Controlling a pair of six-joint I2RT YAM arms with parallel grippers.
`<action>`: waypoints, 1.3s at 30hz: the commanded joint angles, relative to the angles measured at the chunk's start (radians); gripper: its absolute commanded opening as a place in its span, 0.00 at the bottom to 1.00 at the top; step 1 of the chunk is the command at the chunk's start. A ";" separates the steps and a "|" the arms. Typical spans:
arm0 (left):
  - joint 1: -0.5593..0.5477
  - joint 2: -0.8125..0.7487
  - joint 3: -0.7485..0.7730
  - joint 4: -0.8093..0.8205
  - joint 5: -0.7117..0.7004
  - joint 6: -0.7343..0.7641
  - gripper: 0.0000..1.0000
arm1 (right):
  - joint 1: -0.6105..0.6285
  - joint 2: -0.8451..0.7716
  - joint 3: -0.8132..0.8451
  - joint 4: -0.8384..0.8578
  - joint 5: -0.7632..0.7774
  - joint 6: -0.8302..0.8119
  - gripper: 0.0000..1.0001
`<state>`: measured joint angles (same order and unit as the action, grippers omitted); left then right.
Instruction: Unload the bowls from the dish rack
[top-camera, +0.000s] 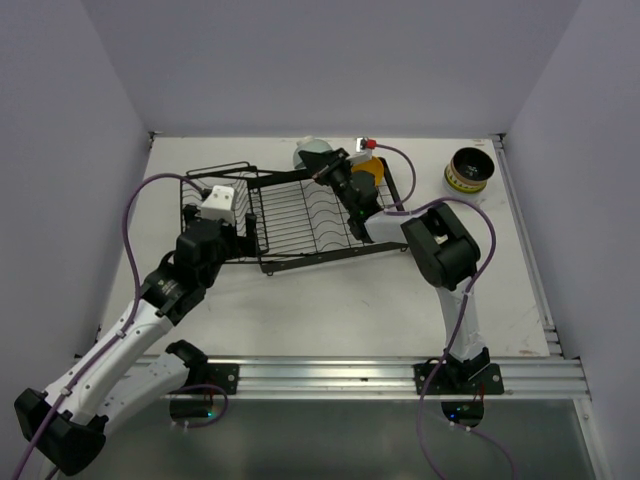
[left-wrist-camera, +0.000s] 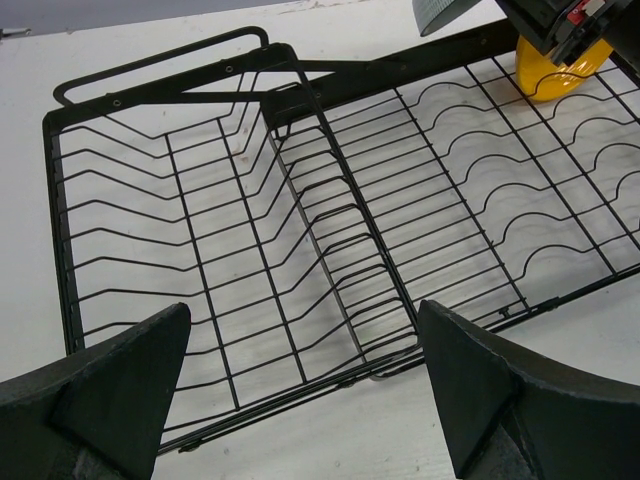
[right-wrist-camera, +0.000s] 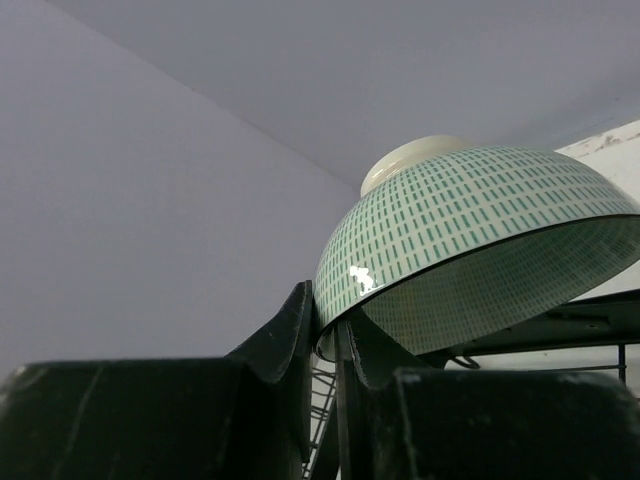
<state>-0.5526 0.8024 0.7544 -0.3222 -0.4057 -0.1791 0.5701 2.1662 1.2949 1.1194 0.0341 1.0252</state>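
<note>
The black wire dish rack (top-camera: 300, 215) lies mid-table. My right gripper (top-camera: 325, 172) reaches over its far edge and is shut on the rim of a pale teal-green bowl (top-camera: 312, 152). In the right wrist view that patterned bowl (right-wrist-camera: 470, 230) hangs tilted, mouth down, with the gripper (right-wrist-camera: 335, 325) pinching its lower left rim. An orange-yellow bowl (top-camera: 368, 172) stands on edge in the rack beside the right arm, and the left wrist view shows this bowl (left-wrist-camera: 555, 70) too. My left gripper (top-camera: 238, 232) hovers wide open at the rack's near left edge (left-wrist-camera: 300, 400), holding nothing.
A stack of bowls (top-camera: 470, 170), dark inside and lime-yellow outside, sits on the table at the far right. The rack's raised basket section (left-wrist-camera: 170, 230) holds no dishes. White walls close in the table on three sides.
</note>
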 joint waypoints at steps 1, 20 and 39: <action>-0.007 0.003 -0.007 0.035 -0.024 0.013 1.00 | -0.003 -0.103 0.020 0.134 -0.016 0.036 0.00; -0.006 -0.043 -0.006 0.029 -0.094 0.010 1.00 | -0.078 -0.522 0.251 -1.329 -0.461 -0.511 0.00; -0.004 -0.022 -0.001 0.026 -0.062 0.010 1.00 | -0.397 -0.714 0.110 -2.023 0.006 -0.837 0.00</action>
<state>-0.5526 0.7830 0.7544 -0.3229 -0.4713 -0.1787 0.2001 1.4540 1.4269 -0.8433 -0.0395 0.2302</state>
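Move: The right hand holds the green-dashed bowl by its rim above the rack's far side. The bowl stack it is being taken to lies about 36 cm to its right, 16 cm back and 17 cm lower. The orange bowl in the rack is some 18 cm right and 5 cm ahead; the black bowl is roughly 46 cm right and 5 cm ahead, both lower too. From the left hand, the stack is about 52 cm right and 7 cm ahead, 18 cm lower. Back and up first, rising about 8 cm while turning counter-clockwise, the right hand then sweeps to its right and sinks, ending some 27 cm right and 15 cm back, near its starting height. The wrist tips the fingers from slightly upward to steeply down, bringing the bowl off the rack's far side towards the stack; the fingers keep their pinch on the rim. ##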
